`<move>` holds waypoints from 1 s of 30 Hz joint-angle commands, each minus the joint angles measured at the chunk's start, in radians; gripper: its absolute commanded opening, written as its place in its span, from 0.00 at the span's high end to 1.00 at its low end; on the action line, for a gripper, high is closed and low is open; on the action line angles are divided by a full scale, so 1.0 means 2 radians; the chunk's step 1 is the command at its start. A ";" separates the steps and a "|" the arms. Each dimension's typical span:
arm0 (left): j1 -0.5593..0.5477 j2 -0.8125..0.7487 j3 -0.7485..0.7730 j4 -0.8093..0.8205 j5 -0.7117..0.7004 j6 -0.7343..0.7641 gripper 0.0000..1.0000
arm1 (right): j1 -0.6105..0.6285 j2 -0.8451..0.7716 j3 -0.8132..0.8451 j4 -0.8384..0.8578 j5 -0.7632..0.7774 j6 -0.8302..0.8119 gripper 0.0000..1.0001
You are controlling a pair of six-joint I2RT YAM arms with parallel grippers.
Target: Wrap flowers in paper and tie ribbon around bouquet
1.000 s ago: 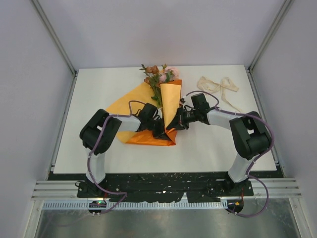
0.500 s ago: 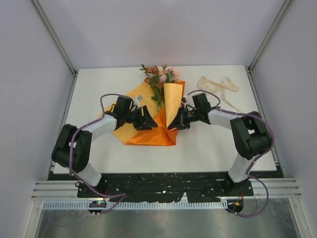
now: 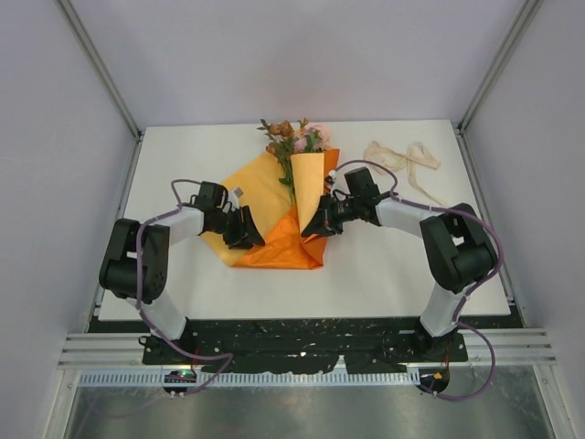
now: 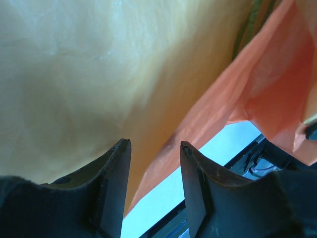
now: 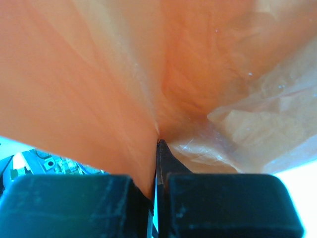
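Observation:
The flowers (image 3: 291, 139) lie on the orange paper (image 3: 260, 187) at the back middle of the table, their blooms past its far edge. The sheet's right flap (image 3: 309, 187) is folded up over the stems, and my right gripper (image 3: 312, 227) is shut on that flap near its lower end. In the right wrist view the paper (image 5: 148, 64) fills the frame and runs down into the closed right gripper (image 5: 158, 141). My left gripper (image 3: 252, 237) sits at the sheet's lower left edge. It stands open (image 4: 154, 144), with the paper's edge (image 4: 163, 134) just beyond its fingertips. The ribbon (image 3: 402, 157) lies loose at the back right.
White tabletop (image 3: 393, 265) shows on either side of the sheet. Grey walls and metal frame posts (image 3: 101, 69) enclose the back and sides. The arms' black base plate (image 3: 302, 343) runs along the near edge.
My left gripper has opened and left the fold at the middle, moving left to the sheet's lower left edge. The right gripper stays shut on the flap, shifted slightly left.

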 commanded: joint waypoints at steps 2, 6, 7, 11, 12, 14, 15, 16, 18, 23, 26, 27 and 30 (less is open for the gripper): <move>0.000 0.024 0.009 0.012 0.007 0.008 0.60 | 0.019 0.021 0.033 0.019 0.007 0.003 0.95; -0.001 0.035 0.009 0.033 0.022 -0.001 0.82 | 0.033 0.038 0.043 0.025 0.012 0.005 0.95; -0.002 0.038 0.009 0.038 0.024 -0.004 0.87 | 0.037 0.047 0.045 0.027 0.012 0.006 0.95; -0.001 0.048 0.010 0.053 0.027 -0.014 1.00 | 0.047 0.070 0.055 0.042 0.017 0.016 0.95; -0.001 0.054 0.011 0.055 0.028 -0.018 1.00 | 0.049 0.074 0.060 0.045 0.017 0.019 0.95; -0.001 0.059 0.010 0.058 0.029 -0.021 1.00 | 0.056 0.083 0.068 0.047 0.021 0.021 0.95; -0.003 0.061 0.009 0.060 0.028 -0.021 1.00 | 0.060 0.088 0.072 0.061 0.022 0.026 0.95; -0.002 0.061 0.009 0.062 0.028 -0.023 1.00 | 0.065 0.091 0.074 0.065 0.022 0.029 0.95; -0.004 0.063 0.009 0.064 0.025 -0.024 1.00 | 0.072 0.102 0.080 0.073 0.023 0.035 0.95; -0.006 0.068 0.009 0.070 0.020 -0.028 1.00 | 0.087 0.120 0.093 0.078 0.028 0.040 0.95; -0.007 0.072 0.009 0.070 0.017 -0.028 1.00 | 0.090 0.139 0.092 0.089 0.026 0.051 0.95; -0.007 0.074 0.009 0.070 0.016 -0.028 1.00 | 0.090 0.142 0.092 0.090 0.026 0.051 0.95; -0.007 0.075 0.009 0.069 0.014 -0.028 1.00 | 0.091 0.157 0.090 0.091 0.028 0.048 0.94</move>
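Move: The right hand already grips the paper's right flap; the paper's left fold, where it is being taken, lies about 12 cm left of it, 2 cm back and 8 cm lower. The blooms are roughly 33 cm ahead and 3 cm left of the right hand, the ribbon some 28 cm ahead and 35 cm right. The open left hand has that fold just beneath its fingertips, about 1 cm ahead, 1 cm right and 2 cm below. Right hand carries its held flap some 8 cm left, 5 down; left hand dips and pinches the fold. ##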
